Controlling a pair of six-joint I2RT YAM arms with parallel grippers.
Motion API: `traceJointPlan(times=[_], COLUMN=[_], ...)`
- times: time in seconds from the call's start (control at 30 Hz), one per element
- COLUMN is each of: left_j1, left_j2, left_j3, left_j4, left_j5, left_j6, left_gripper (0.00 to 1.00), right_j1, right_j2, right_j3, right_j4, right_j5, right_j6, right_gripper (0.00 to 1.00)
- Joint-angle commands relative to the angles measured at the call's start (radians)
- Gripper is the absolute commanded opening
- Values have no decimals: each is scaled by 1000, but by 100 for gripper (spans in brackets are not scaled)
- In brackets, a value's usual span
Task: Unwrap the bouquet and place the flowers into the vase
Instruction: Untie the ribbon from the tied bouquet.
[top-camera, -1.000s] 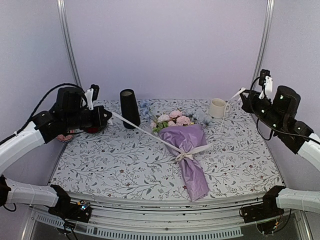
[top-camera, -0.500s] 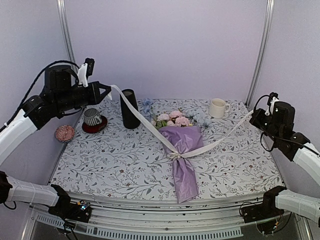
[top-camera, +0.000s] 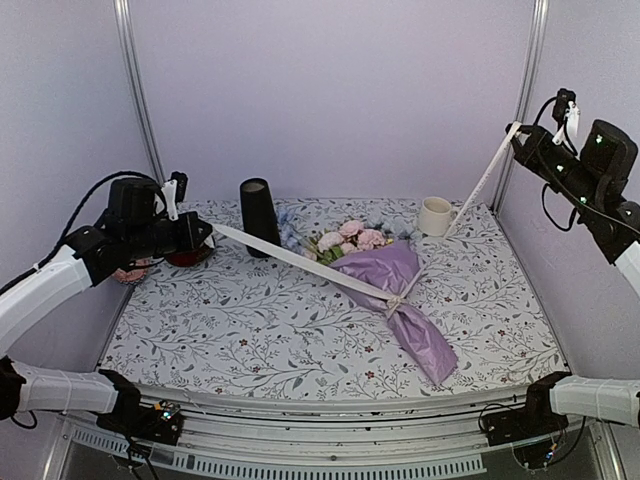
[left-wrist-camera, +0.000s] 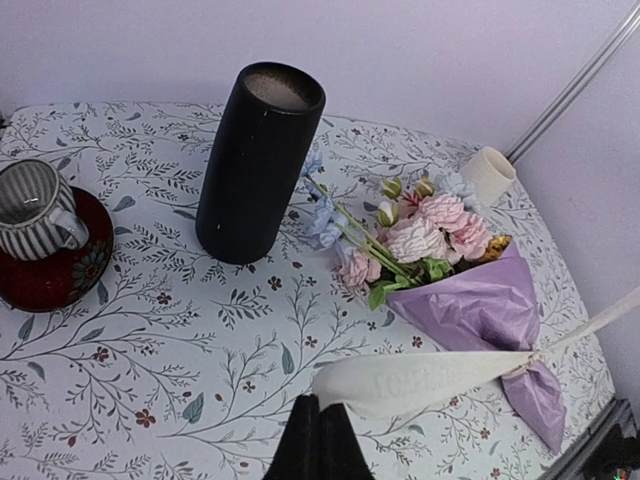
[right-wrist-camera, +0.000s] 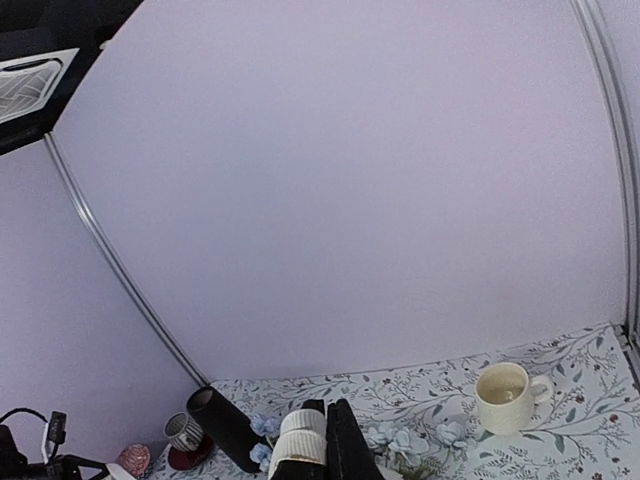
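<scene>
The bouquet (top-camera: 398, 285) lies on the flowered table, its lilac paper cone pointing toward the near right and the flowers (top-camera: 350, 238) toward the back. A cream ribbon (top-camera: 300, 261) is knotted round the cone, with both ends pulled taut. My left gripper (top-camera: 205, 233) is shut on the left end, well above the table near the black vase (top-camera: 258, 216). My right gripper (top-camera: 516, 136), raised high at the right, is shut on the other end (top-camera: 482, 186). In the left wrist view the ribbon (left-wrist-camera: 430, 375) runs from my left gripper (left-wrist-camera: 322, 405) to the bouquet (left-wrist-camera: 480, 305), past the vase (left-wrist-camera: 258, 165). The right wrist view shows ribbon (right-wrist-camera: 298, 435) lying against my right gripper (right-wrist-camera: 330, 410).
A white mug (top-camera: 435, 215) stands at the back right, near the right ribbon strand. A striped grey cup (left-wrist-camera: 35, 210) on a red saucer (left-wrist-camera: 50, 270) sits left of the vase. A pink round object (top-camera: 128, 272) lies partly hidden behind my left arm.
My right gripper has swung up high at the right. The ribbon has pulled the bouquet to the right and turned its tail toward the near right.
</scene>
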Motion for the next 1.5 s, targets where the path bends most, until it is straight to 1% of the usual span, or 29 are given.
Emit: traceJointPlan(times=[0.0, 0.1, 0.27, 0.4, 0.53, 0.67, 0.77, 0.83, 0.9, 1.1, 1.33, 1.4, 1.47], left_j1=[28, 32, 36, 52, 103, 175, 236, 283, 328, 421, 434, 434, 434], left_j2=[-18, -14, -13, -23, -15, -8, -13, -27, -46, -91, -63, -68, -77], left_j3=[1, 3, 4, 8, 9, -1, -3, -11, -26, -61, -78, -98, -121], left_j4=[43, 47, 48, 36, 16, 12, -11, -21, -21, 3, 27, 43, 51], left_j5=[22, 33, 37, 20, 27, 65, 46, 35, 34, 75, 161, 167, 146], left_j6=[-8, -8, -8, 5, 28, 44, 39, 29, 12, -8, -5, -12, -25], left_gripper=[0, 0, 0, 0, 0, 0, 0, 0, 0, 0, 0, 0, 0], right_j1=[-1, -2, -1, -4, -46, -155, -320, -439, -508, -517, -516, -517, -517], right_j2=[39, 55, 47, 42, 40, 25, -6, -38, -61, -47, -19, -12, -2], right_j3=[94, 127, 122, 50, -41, -94, -125, -162, -202, -263, -273, -278, -282], right_j4=[35, 40, 23, -22, -43, -62, -87, -85, -68, -36, -50, -61, -99], right_j5=[-148, -187, -141, -47, -25, -11, -19, -51, -87, -139, -99, -90, -41], right_j6=[-12, -1, -17, -39, -23, 36, 122, 184, 237, 277, 277, 276, 292], right_gripper=[2, 2, 2, 2, 2, 1, 1, 1, 1, 1, 2, 3, 6])
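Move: The ribbon's knot on the wrapped bouquet lies about 44 cm to the right of the left hand, 11 cm nearer the base and 19 cm lower; from the right hand it is some 18 cm left, 10 cm back and 40 cm down. The flowers lie about 21 cm farther out than the knot and 10 cm to its left. The black vase stands 15 cm ahead of the left hand and 8 cm to its right; the white mug is nearly straight ahead of the right hand, 22 cm out, well below. The ribbon, its two ends still pinched in the closed grippers, is spread sideways over the bouquet. The right hand rises slightly, then sweeps down and out to the right, some 18 cm each way from its high point, tipping down and turning clockwise. Once it is under way, the left hand follows outward, about 13 cm left towards the striped cup, turning some 20 degrees counter-clockwise. ##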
